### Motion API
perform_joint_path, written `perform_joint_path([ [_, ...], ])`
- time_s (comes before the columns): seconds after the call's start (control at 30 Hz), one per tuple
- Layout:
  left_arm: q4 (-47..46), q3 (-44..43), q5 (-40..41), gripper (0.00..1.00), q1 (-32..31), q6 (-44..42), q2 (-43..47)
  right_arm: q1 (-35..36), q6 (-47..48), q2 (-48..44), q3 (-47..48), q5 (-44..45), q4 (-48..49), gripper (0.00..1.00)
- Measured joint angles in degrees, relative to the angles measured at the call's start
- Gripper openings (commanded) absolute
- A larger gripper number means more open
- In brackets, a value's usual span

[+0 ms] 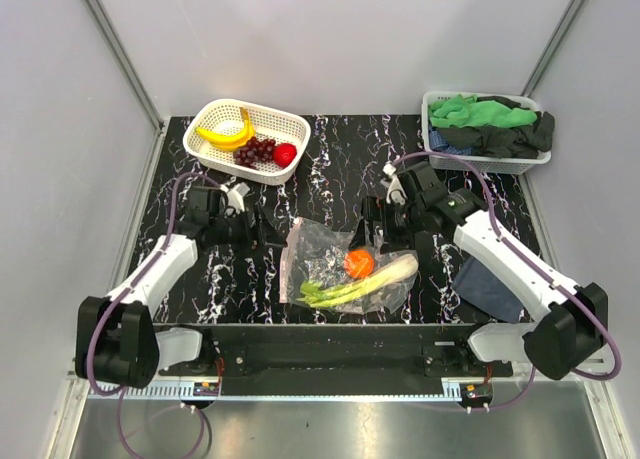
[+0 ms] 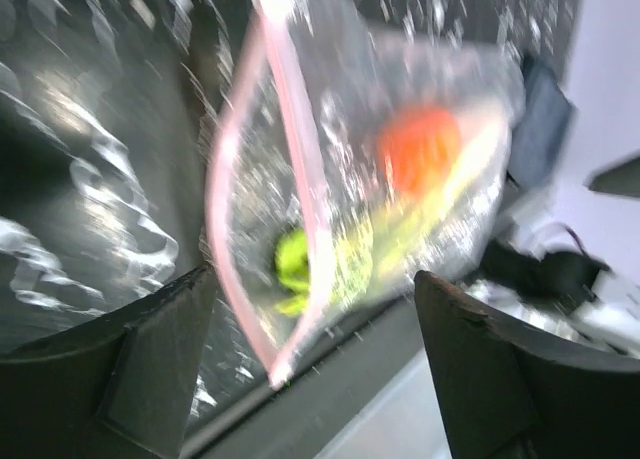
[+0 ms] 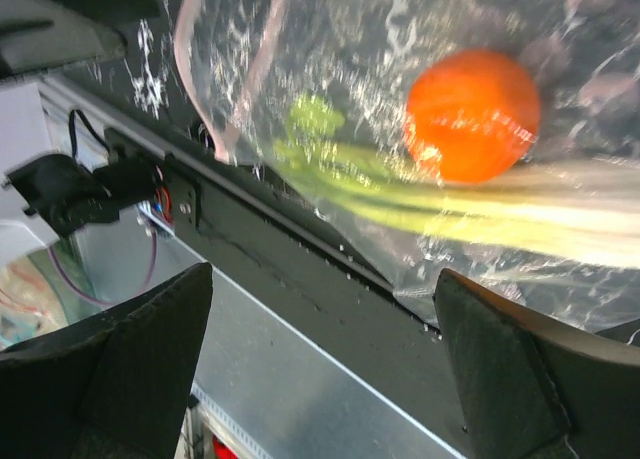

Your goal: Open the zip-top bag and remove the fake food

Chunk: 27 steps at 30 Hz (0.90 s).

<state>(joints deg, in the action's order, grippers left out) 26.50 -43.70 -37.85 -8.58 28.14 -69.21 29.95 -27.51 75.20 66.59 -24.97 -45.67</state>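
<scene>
The clear zip-top bag (image 1: 325,251) lies flat near the table's front edge, between my two grippers. Its pink zip strip (image 2: 262,169) gapes in a loop on the left side. Inside it lie an orange piece (image 1: 359,263) and pale-green stalks (image 1: 362,288), which also show in the right wrist view as the orange piece (image 3: 470,114) above the stalks (image 3: 470,219). A yellow banana (image 1: 226,134), purple grapes (image 1: 254,152) and a red round fruit (image 1: 285,154) sit in the white basket (image 1: 222,111). My left gripper (image 1: 268,229) (image 2: 312,279) hangs open just left of the bag's mouth. My right gripper (image 1: 378,224) (image 3: 322,274) is open just behind the bag's right part, holding nothing.
A second white basket (image 1: 434,139) full of green and black cloths (image 1: 490,119) stands at the back right. A dark blue cloth (image 1: 490,287) lies by the right arm. The table's front rail (image 1: 330,329) runs just below the bag.
</scene>
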Motion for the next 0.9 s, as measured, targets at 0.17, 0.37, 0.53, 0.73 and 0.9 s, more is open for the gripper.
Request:
perform_joint_path([
  [0.17,-6.08,2.97,-7.19,0.75,-0.44,3.34,-3.85,4.09,-0.74,-2.99,-3.93,0.37,0.39,1.0],
  [0.37,-17.2,3.02,-11.91,0.66,-2.05,8.9,-14.01,8.94,-3.28,-6.25,-6.25,1.62,1.38,0.88],
  [0.53,-23.91,4.92,-13.38,0.37,-3.32,14.56,-17.53,12.26,-5.31,-6.34,-7.06,3.04,2.21,0.73],
  [0.73,-25.53,5.55,-10.14,0.0,-7.65,20.24,-9.84,16.22,-6.84,-5.09,-7.04,5.11,3.85,0.66],
  [0.9,-26.25,5.16,-2.8,0.0,-17.77,26.58,1.75,19.65,-7.61,-4.96,-7.04,7.87,5.51,0.76],
])
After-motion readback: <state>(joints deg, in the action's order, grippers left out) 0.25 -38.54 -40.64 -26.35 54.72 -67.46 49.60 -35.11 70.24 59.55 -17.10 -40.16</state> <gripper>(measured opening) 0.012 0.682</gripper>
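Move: The bag's open pink-edged mouth has its middle about 5 cm to the left hand's right, 1 cm back and 5 cm below. The orange inside lies some 16 cm farther right than that edge and 1 cm nearer the base; the celery's middle is about 15 cm to the right of the edge and 7 cm nearer. From the right hand, the mouth is roughly 20 cm left, 3 cm ahead and 11 cm down. The bag's pink edge gets pinched: the left hand eases about 5 cm right and down onto the mouth, shuts its fingers on the rim, then lifts and draws it farther right and slightly back, the fingers levelling out some 20 degrees. Meanwhile the right hand, narrowing to two-thirds open, moves back and left over the bag, closing in on the left hand's side. ##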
